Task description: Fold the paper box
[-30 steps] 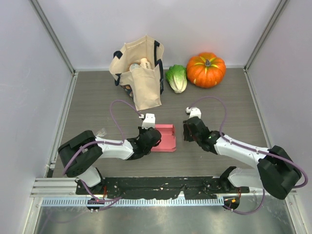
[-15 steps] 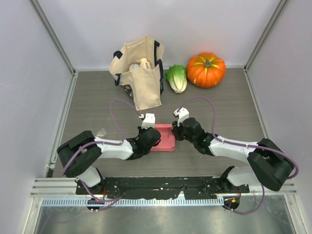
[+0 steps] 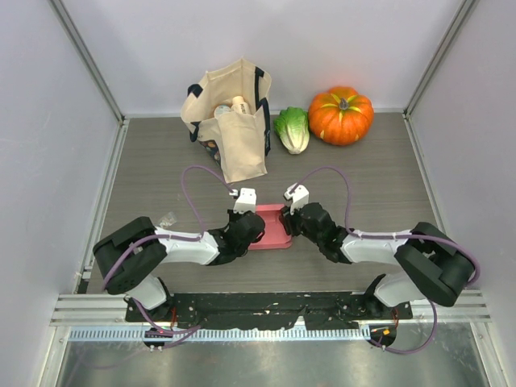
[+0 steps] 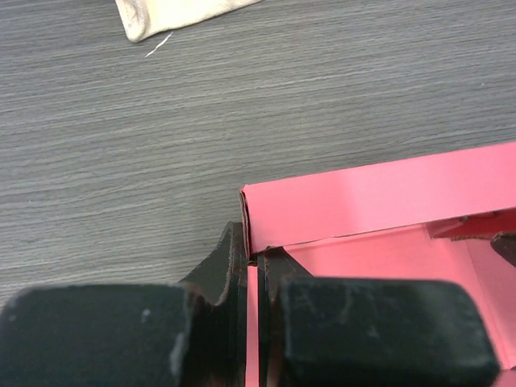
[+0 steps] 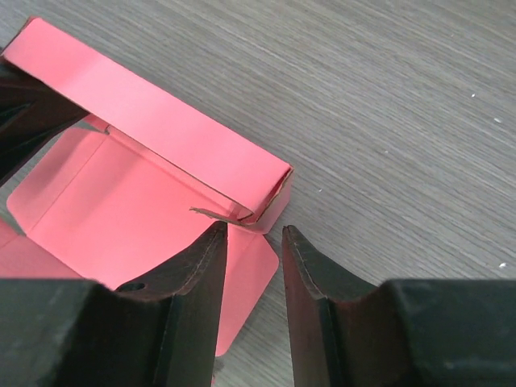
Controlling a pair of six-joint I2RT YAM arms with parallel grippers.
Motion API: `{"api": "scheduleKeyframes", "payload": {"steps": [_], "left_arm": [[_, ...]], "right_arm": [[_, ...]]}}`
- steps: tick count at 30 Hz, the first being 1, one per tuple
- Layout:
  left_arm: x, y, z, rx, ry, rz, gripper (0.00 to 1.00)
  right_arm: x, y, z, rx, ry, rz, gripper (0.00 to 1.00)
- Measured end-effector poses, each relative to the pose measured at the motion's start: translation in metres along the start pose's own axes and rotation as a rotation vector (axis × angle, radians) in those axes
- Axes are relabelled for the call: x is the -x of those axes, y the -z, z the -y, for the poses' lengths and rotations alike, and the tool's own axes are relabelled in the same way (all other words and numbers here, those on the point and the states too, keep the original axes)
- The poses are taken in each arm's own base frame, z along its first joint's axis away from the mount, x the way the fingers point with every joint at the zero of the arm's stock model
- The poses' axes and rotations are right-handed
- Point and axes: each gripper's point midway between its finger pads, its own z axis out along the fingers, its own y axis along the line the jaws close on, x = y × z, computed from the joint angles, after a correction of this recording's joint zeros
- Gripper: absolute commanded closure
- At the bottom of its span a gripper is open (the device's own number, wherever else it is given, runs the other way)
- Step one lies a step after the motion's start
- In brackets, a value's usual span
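The pink paper box (image 3: 271, 227) lies partly folded on the grey table between my two grippers, its far wall standing up. My left gripper (image 3: 251, 226) is shut on the box's left side wall (image 4: 255, 322), which runs pinched between the two fingers next to the far-left corner (image 4: 246, 211). My right gripper (image 3: 288, 219) is open at the box's right end (image 5: 270, 193). Its left finger (image 5: 197, 266) lies over the pink side flap (image 5: 242, 274) and its right finger (image 5: 310, 270) is over bare table, with the box's corner just ahead of the gap.
A beige tote bag (image 3: 230, 121) with groceries stands at the back, its corner in the left wrist view (image 4: 173, 16). A green cabbage (image 3: 293, 129) and an orange pumpkin (image 3: 341, 114) lie to its right. White walls enclose the table.
My right gripper has moved left from about a hand's width away up to the box's right end. My left gripper has kept its hold on the box's left side.
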Motion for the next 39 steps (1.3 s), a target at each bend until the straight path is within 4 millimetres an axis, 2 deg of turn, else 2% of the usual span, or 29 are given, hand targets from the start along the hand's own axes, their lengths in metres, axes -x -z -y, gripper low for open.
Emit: {"api": "scheduleKeyframes", "payload": {"steps": [11,14,17,21,26,32,36,37,38,39], "left_arm": [[0.0,0.001,-0.001,-0.006,-0.009,0.004,1.0],[0.0,0.001,-0.001,-0.008,-0.014,0.006,1.0],[0.0,0.001,-0.001,-0.011,-0.014,0.005,1.0],[0.001,0.001,-0.001,-0.004,0.008,0.004,1.0],[0.012,-0.001,-0.002,0.057,0.045,0.004,1.0],[0.014,-0.002,0.001,0.05,0.078,-0.008,1.0],[0.017,-0.003,0.001,0.03,0.103,-0.028,1.0],[0.017,-0.003,0.001,0.03,0.103,-0.027,1.0],[0.017,-0.002,0.001,0.03,0.103,-0.032,1.0],[0.017,-0.002,0.001,0.03,0.104,-0.034,1.0]], "right_arm": [[-0.001,-0.019,0.007,-0.127,0.057,0.088,0.67],[0.0,-0.023,0.01,-0.166,0.071,0.115,0.79],[0.002,-0.026,0.014,-0.223,0.093,0.137,0.99],[0.012,-0.032,0.019,-0.355,0.087,0.166,0.99],[0.026,-0.039,0.025,-0.545,0.004,0.186,0.99],[0.018,-0.036,0.028,-0.594,-0.03,0.171,0.99],[0.015,-0.047,0.026,-0.615,-0.051,0.139,0.99],[0.015,-0.049,0.027,-0.624,-0.058,0.134,0.98],[0.014,-0.05,0.028,-0.626,-0.061,0.13,0.83],[0.013,-0.05,0.028,-0.621,-0.064,0.126,0.74]]}}
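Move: The paper box's far-right corner stands just in front of the open right fingers, about 4 cm ahead and roughly 1 cm lower. From the right hand, the far-left corner, already pinched by the left fingers, is some 9 cm to the left and 2 cm ahead; the lettuce is about 24 cm ahead and 1 cm right. From the left hand, the far-right corner lies about 2 cm ahead and 9 cm right. Forward by roughly 5 cm, dipping slightly and turning clockwise some 35 degrees while the fingers tip up, the right hand goes to the far-right corner of the paper box and shuts its fingers, pinching the corner partway through. The left hand keeps its pinch on the far-left corner, holds still, then shifts slightly up and forward late on. ##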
